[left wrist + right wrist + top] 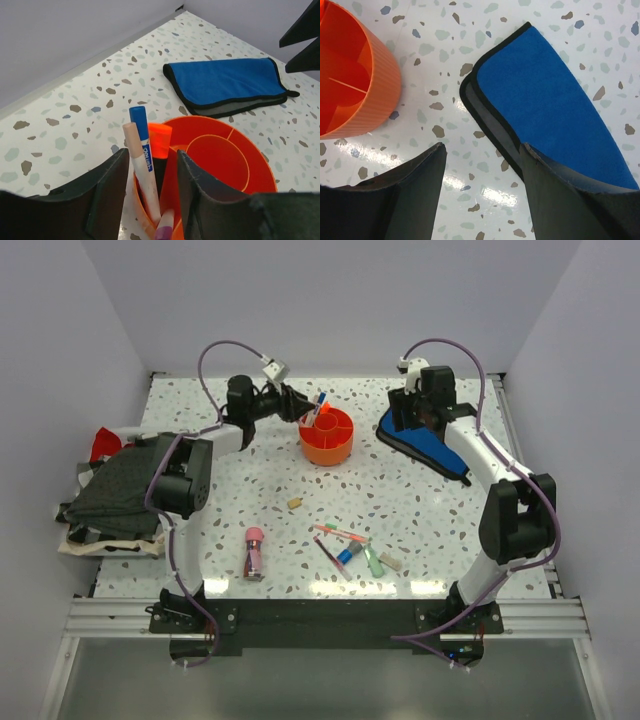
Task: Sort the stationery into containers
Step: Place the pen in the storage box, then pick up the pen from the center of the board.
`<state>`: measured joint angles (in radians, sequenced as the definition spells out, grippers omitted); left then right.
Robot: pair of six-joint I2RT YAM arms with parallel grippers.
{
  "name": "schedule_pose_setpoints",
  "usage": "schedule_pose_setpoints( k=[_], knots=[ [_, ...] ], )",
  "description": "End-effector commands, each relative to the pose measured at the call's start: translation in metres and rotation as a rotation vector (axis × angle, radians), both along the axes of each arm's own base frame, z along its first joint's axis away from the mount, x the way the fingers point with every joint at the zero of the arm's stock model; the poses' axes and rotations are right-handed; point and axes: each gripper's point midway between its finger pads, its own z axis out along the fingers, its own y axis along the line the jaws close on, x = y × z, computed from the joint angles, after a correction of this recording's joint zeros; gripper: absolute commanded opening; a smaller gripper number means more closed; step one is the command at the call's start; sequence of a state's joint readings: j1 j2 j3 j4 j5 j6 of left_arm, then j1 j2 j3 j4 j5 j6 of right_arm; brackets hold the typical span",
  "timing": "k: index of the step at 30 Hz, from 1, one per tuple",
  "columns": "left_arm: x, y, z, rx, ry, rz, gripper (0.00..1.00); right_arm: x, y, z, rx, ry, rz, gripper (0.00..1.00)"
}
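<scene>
The orange caddy [325, 452] stands at the back centre of the table. Several pens stand in its left ring compartment, among them a blue-capped pen [141, 150] and an orange marker [159, 140]. My left gripper [152, 160] is open with its fingers on either side of those pens, just above the caddy rim [260, 165]. On the table in front lie a small beige eraser [294, 503], a pink-capped glue tube [253, 552] and a cluster of pens [345, 545]. My right gripper [482, 155] hangs open and empty over the left end of a blue cloth.
The folded blue cloth [432, 448] lies right of the caddy, under my right arm. A pile of dark fabric [120, 485] covers the table's left edge. Walls close off the back and sides.
</scene>
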<state>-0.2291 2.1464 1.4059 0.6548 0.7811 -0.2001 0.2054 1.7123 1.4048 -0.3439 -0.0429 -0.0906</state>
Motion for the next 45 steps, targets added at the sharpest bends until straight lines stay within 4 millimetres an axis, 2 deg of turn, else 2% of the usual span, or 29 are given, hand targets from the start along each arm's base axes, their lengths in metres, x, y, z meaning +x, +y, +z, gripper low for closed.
schedule_pose_setpoints(
  k=[1,4,9,11,12,13,15,16,17,19,20,22,23,24,25,26,27,28,29,30,31,32,37,40,45],
  knots=[
    [-0.004,0.009,0.037,0.022,-0.101,0.004,0.5,0.012,0.005,0.03,0.018,-0.082,0.012,0.64],
    [-0.007,0.018,0.068,0.014,-0.152,0.022,0.55,0.012,0.006,0.038,0.027,-0.099,0.018,0.64],
    [-0.018,0.028,0.136,-0.01,-0.26,0.031,0.61,0.001,0.012,0.045,0.038,-0.098,0.06,0.64],
    [-0.027,0.032,0.164,-0.02,-0.293,0.031,0.61,-0.014,0.02,0.047,0.037,-0.081,0.127,0.64],
    [-0.03,0.034,0.171,-0.019,-0.297,0.031,0.62,-0.022,0.025,0.042,0.034,-0.06,0.164,0.62],
    [-0.039,0.036,0.188,-0.021,-0.316,0.033,0.62,-0.036,0.031,0.036,0.035,-0.022,0.218,0.62],
    [-0.047,0.042,0.182,0.011,-0.245,0.053,0.64,-0.06,0.047,0.028,-0.019,0.003,0.344,0.61],
    [-0.059,0.047,0.183,0.043,-0.214,0.064,0.64,-0.073,0.052,0.02,-0.037,0.037,0.385,0.6],
    [-0.067,0.051,0.17,0.066,-0.177,0.076,0.65,-0.084,0.064,0.017,-0.072,0.038,0.452,0.6],
    [-0.087,0.065,0.164,0.107,-0.119,0.147,0.68,-0.104,0.071,0.007,-0.108,0.056,0.503,0.58],
    [-0.096,0.07,0.144,0.128,-0.056,0.165,0.7,-0.118,0.081,-0.003,-0.136,0.072,0.552,0.57],
    [-0.117,0.082,0.125,0.168,0.051,0.211,0.71,-0.132,0.087,-0.008,-0.169,0.076,0.595,0.57],
    [-0.127,0.086,0.107,0.185,0.108,0.223,0.72,-0.143,0.092,-0.018,-0.201,0.094,0.618,0.56],
    [-0.134,0.089,0.099,0.194,0.137,0.233,0.73,-0.147,0.094,-0.021,-0.212,0.101,0.627,0.56],
    [-0.145,0.093,0.1,0.194,0.143,0.249,0.74,-0.152,0.096,-0.029,-0.221,0.125,0.639,0.55],
    [-0.155,0.096,0.084,0.206,0.176,0.257,0.75,-0.16,0.102,-0.037,-0.234,0.143,0.669,0.54],
    [-0.159,0.099,0.08,0.21,0.179,0.267,0.76,-0.161,0.104,-0.042,-0.257,0.155,0.671,0.5],
    [-0.163,0.104,0.08,0.214,0.172,0.294,0.78,-0.165,0.106,-0.058,-0.281,0.204,0.691,0.47],
    [-0.166,0.108,0.071,0.221,0.191,0.304,0.78,-0.165,0.118,-0.06,-0.289,0.213,0.72,0.43],
    [-0.167,0.111,0.069,0.217,0.196,0.312,0.78,-0.165,0.121,-0.066,-0.303,0.236,0.73,0.36],
    [-0.168,0.113,0.071,0.202,0.201,0.316,0.78,-0.169,0.123,-0.087,-0.328,0.314,0.747,0.34],
    [-0.167,0.12,0.068,0.194,0.212,0.335,0.78,-0.165,0.134,-0.083,-0.331,0.309,0.762,0.33],
    [-0.161,0.141,0.074,0.188,0.201,0.394,0.78,-0.173,0.157,-0.104,-0.379,0.346,0.844,0.38],
    [-0.155,0.154,0.082,0.193,0.178,0.433,0.78,-0.194,0.169,-0.116,-0.402,0.359,0.91,0.38],
    [-0.15,0.167,0.089,0.199,0.154,0.467,0.79,-0.212,0.172,-0.128,-0.422,0.382,0.948,0.39]
  ],
)
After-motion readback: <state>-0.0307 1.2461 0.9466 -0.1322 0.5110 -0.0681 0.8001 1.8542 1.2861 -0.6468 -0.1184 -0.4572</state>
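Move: The white pen just set in the storage box stands between the left hand's parting fingertips, its middle about 5 cm below them; the box's middle lies some 6 cm right, 3 cm back and 10 cm down. The orange pen on the table lies about 24 cm back, 17 cm left and 17 cm below the right hand. Of that pen, the black-and-red pen is 7 cm farther back and 3 cm left, the blue cap 6 cm back and 2 cm right. The white pen is left behind in the storage box as the left hand, its fingers spreading wider, lifts nearly 20 cm clear, then swings back and left and sinks partway. Towards the orange pen, the right hand sweeps back and left, then drops about 13 cm, turning some 50 degrees counter-clockwise to point down and partly narrowing its fingers; it ends just short, still above the table. ##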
